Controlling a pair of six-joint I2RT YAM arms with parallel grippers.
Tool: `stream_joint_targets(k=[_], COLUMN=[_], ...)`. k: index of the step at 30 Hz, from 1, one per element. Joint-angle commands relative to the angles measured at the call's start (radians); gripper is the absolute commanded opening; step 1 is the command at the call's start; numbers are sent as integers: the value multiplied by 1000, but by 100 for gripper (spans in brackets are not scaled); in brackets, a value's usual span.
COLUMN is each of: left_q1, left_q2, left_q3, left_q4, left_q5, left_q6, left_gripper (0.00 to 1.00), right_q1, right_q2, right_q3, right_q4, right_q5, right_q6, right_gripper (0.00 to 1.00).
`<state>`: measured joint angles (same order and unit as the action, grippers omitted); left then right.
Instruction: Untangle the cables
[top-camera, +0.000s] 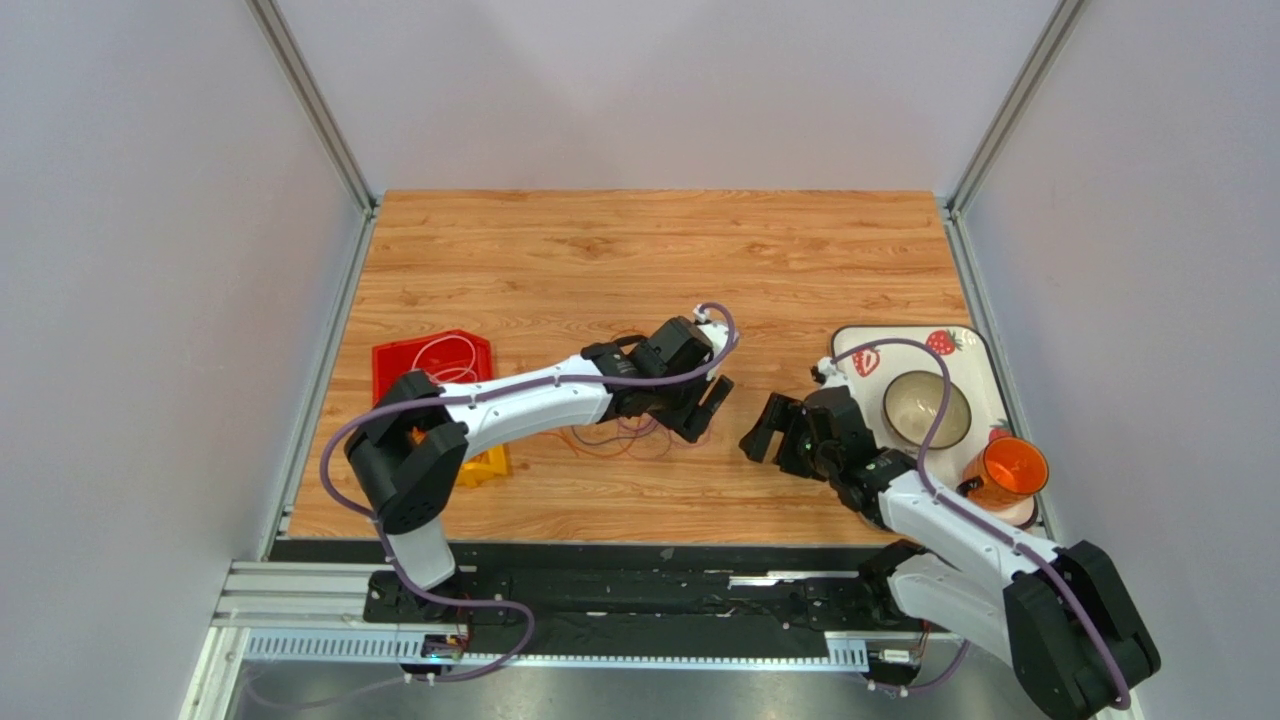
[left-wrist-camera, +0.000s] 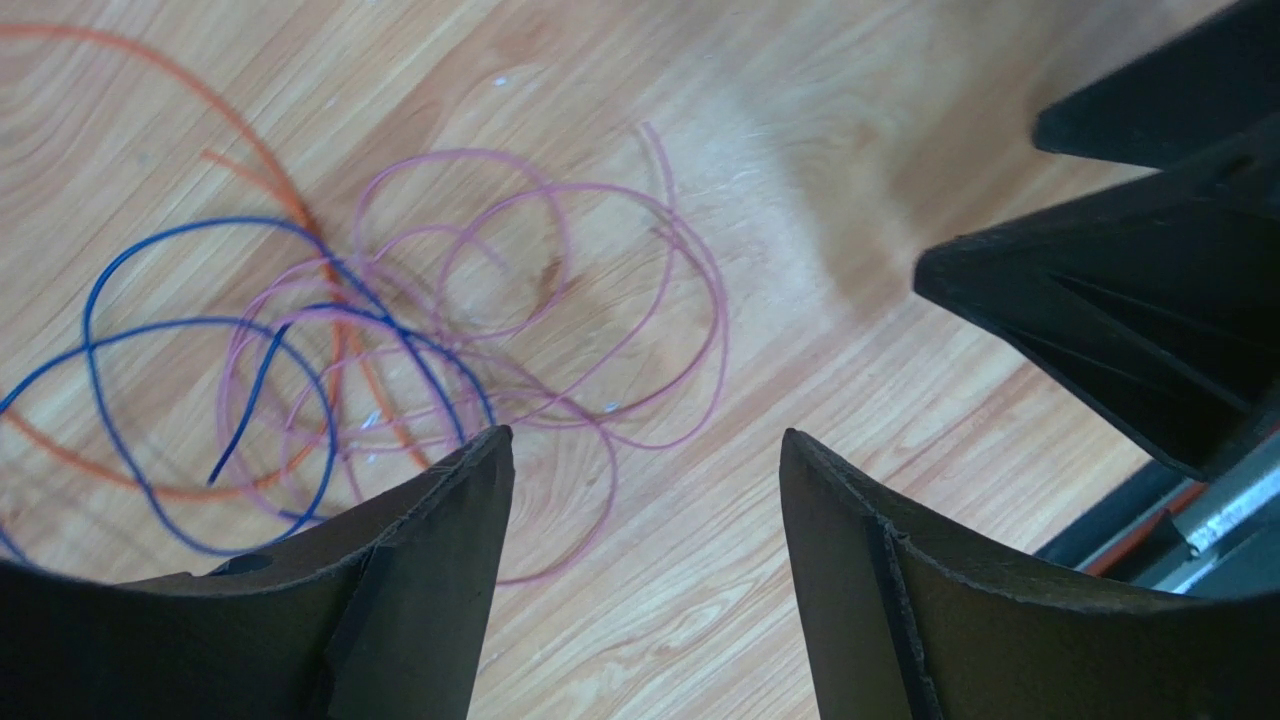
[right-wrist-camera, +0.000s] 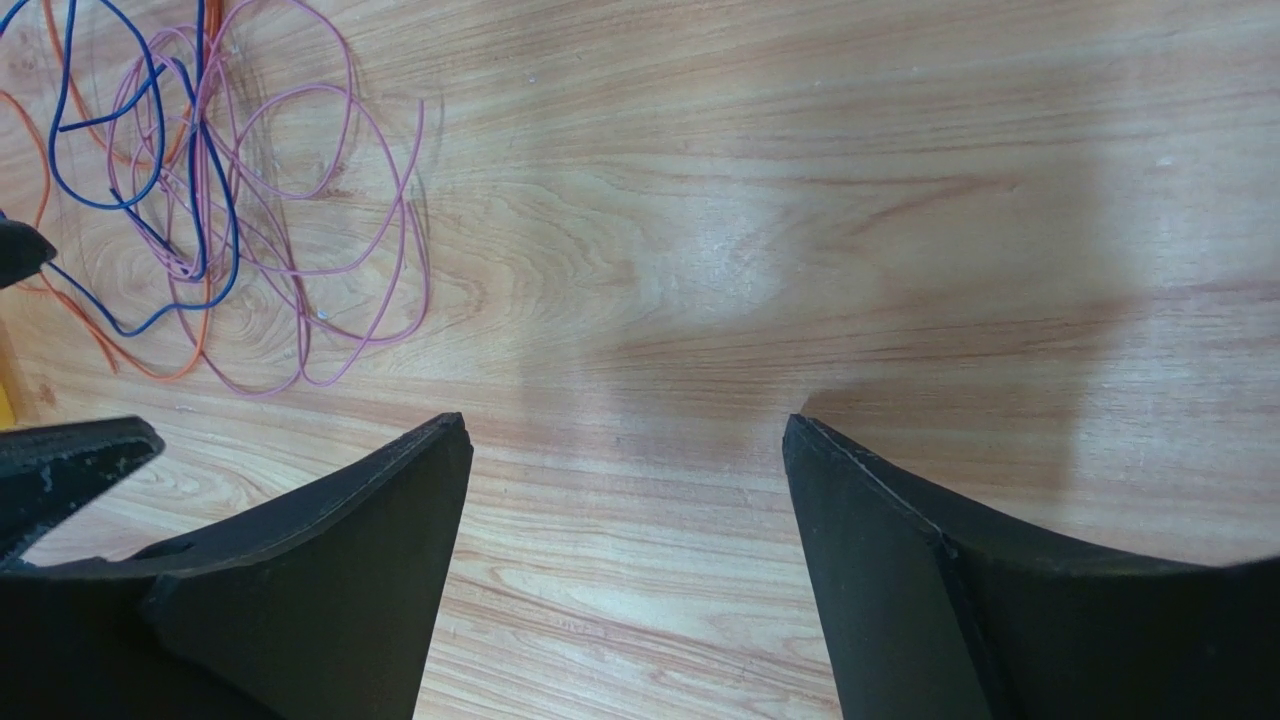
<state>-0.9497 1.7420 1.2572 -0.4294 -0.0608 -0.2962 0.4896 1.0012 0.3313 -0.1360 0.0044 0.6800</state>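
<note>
The cables (left-wrist-camera: 376, 345) lie as a loose tangle of thin pink, blue and orange loops on the wooden table (top-camera: 631, 255). In the top view the cables (top-camera: 619, 437) sit just under my left forearm. My left gripper (left-wrist-camera: 646, 435) is open just right of the tangle, and one pink loop runs between its fingertips on the table. In the top view the left gripper (top-camera: 709, 411) faces the right gripper (top-camera: 756, 429), which is open over bare wood. From the right wrist the cables (right-wrist-camera: 226, 180) show at the upper left, well away from the right gripper (right-wrist-camera: 628, 423).
A red tray (top-camera: 394, 363) holding a pale wire loop (top-camera: 448, 357) sits at the left, with a yellow object (top-camera: 484, 467) below it. A white tray (top-camera: 969, 348) at the right carries a bowl (top-camera: 924, 408), with an orange cup (top-camera: 1014, 467) by it. The right gripper's fingers (left-wrist-camera: 1112, 300) show in the left wrist view.
</note>
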Motion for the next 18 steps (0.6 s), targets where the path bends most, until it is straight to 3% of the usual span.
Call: stream_joint_targets(k=[1,5,11,18], left_q1=[0,0,0,0], left_q2=[28,63,192,269], left_q3=[-4,1,105,139], left_q4=[98,141,98,110], left_q5=[128,154,34,-6], left_q6=[130,160,186,184], left_gripper=[74,76,76,75], right_q1=[-5,-5,-6,-5], right_q2=[-6,23,-1,0], right_q3=[-2,12,3,2], right_q4=[44,45,45,46], right_q5=[23,14,16,14], right_q6=[32,26,27,26], right_gripper=[84,83,83,83])
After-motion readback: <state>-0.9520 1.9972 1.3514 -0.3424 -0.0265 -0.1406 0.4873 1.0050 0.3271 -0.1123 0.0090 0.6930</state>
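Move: The purple cable's middle lies about 9 cm below the left gripper, some 2 cm ahead and 3 cm to its left. The blue cable is roughly 5 cm ahead and 8 cm left of that gripper, and the orange cable about 5 cm ahead and 14 cm left, both down on the table. From the right gripper the purple cable is about 11 cm to the left, 4 cm ahead and 3 cm below. Lower the open left gripper about 7 cm onto the right-hand loops of the purple cable. First ease it a couple of centimetres to the right while turning it some 10 degrees clockwise, then go down steeply, drifting a little forward. Keep the fingers spread so the outer loops come between and beside the fingertips; don't close yet. ##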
